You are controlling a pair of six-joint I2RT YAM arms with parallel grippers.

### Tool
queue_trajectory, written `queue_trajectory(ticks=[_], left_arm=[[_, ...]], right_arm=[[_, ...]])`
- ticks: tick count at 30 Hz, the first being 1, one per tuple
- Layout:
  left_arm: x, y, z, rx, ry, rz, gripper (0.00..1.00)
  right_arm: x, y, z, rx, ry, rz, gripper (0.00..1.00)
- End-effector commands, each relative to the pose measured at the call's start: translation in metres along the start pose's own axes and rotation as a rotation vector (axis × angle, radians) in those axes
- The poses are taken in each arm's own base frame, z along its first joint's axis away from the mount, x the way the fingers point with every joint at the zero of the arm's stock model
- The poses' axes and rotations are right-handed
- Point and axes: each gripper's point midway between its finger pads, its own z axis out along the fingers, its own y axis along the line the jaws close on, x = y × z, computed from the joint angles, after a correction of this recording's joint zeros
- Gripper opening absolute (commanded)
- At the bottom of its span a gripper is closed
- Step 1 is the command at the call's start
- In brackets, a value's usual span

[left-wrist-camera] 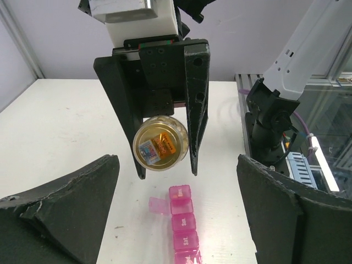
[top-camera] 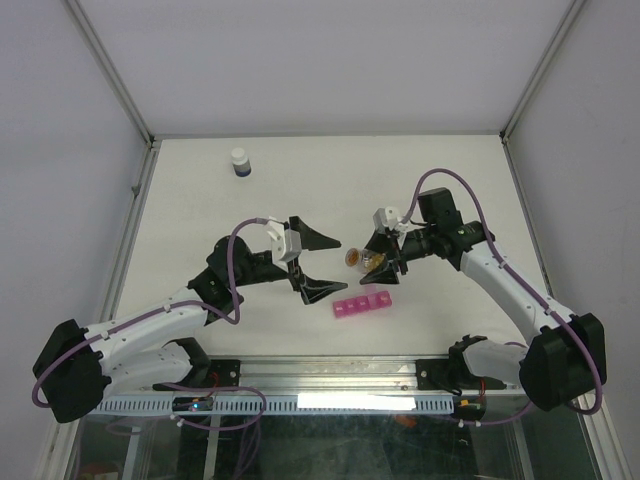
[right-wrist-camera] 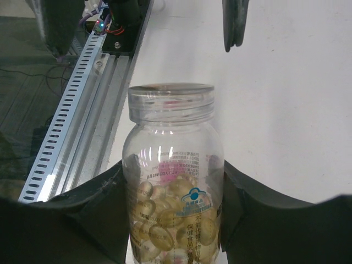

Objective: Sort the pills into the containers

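The pink pill-box strip, the containers (top-camera: 362,305), lies on the white table, also seen as containers (left-wrist-camera: 184,225) in the left wrist view. One lid (left-wrist-camera: 158,205) is flipped open. My right gripper (top-camera: 378,258) is shut on a clear bottle (top-camera: 362,260) of yellow pills (right-wrist-camera: 165,231). The bottle (right-wrist-camera: 173,165) is tipped on its side in the air just beyond the strip, its round end (left-wrist-camera: 161,144) facing my left gripper. My left gripper (top-camera: 318,264) stands open and empty to the left of the bottle, apart from it.
A white-capped dark bottle (top-camera: 240,162) stands at the back left of the table. Grey walls with metal frame rails (top-camera: 135,190) enclose the table. A slotted aluminium rail (top-camera: 330,400) runs along the near edge between the arm bases.
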Motion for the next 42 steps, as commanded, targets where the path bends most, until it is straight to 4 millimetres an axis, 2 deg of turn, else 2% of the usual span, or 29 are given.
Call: queue_trajectory(ticks=[1,14,20,24,31,32,35,37,38,42], left_arm=[[-0.019,0.001,0.006,0.042,-0.042,0.109,0.89],[-0.008,0.017,0.029,0.038,-0.004,0.052,0.73],[-0.009,0.017,0.032,0.042,-0.009,0.03,0.6],[-0.01,0.017,0.032,0.038,-0.013,0.01,0.48],[-0.006,0.015,0.033,0.033,-0.002,-0.046,0.45],[-0.005,0.015,0.033,0.025,-0.001,-0.057,0.43],[-0.004,0.019,0.033,-0.012,0.001,-0.122,0.16],[-0.004,0.02,0.033,-0.044,-0.002,-0.203,0.03],[-0.006,0.021,0.034,-0.067,-0.011,-0.245,0.0],[-0.014,0.029,0.032,-0.212,-0.056,-0.475,0.0]], right_arm=[[-0.018,0.007,-0.002,-0.025,-0.05,-0.102,0.0],[-0.015,0.002,-0.002,-0.011,-0.03,-0.103,0.0],[-0.013,0.002,-0.001,-0.011,-0.027,-0.096,0.0],[-0.013,0.001,-0.001,-0.008,-0.023,-0.092,0.0],[-0.011,-0.002,0.0,0.004,-0.014,-0.076,0.0],[-0.011,-0.003,0.0,0.007,-0.013,-0.071,0.0],[-0.011,-0.005,0.0,0.016,-0.009,-0.058,0.0],[-0.011,-0.008,0.0,0.029,-0.005,-0.046,0.0],[-0.01,-0.011,0.0,0.039,-0.002,-0.041,0.0],[-0.009,-0.02,-0.001,0.081,0.013,-0.006,0.0]])
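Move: Just off the open left fingertips is the clear jar's cap, about 4 cm to that hand's right, 2 cm ahead and 2 cm lower. The jar's body, still gripped by the right hand, continues to some 8 cm right of the left hand, 1 cm ahead and 2 cm below it. The pink pill case lies on the table about 8 cm right, level fore and aft, roughly 21 cm down. From the right hand the cap is some 6 cm left, 1 cm ahead and about 1 cm higher. Reaching about 3.5 cm right, forward and slightly down, the left hand brings its wide-open fingers around the cap, then closes them to under half their opening and pinches it from both sides. Once gripping, the wrist rolls some 10 degrees counter-clockwise as seen facing the cap, in the unscrewing sense. The right hand keeps its grip on the jar and stays nearly in place. ##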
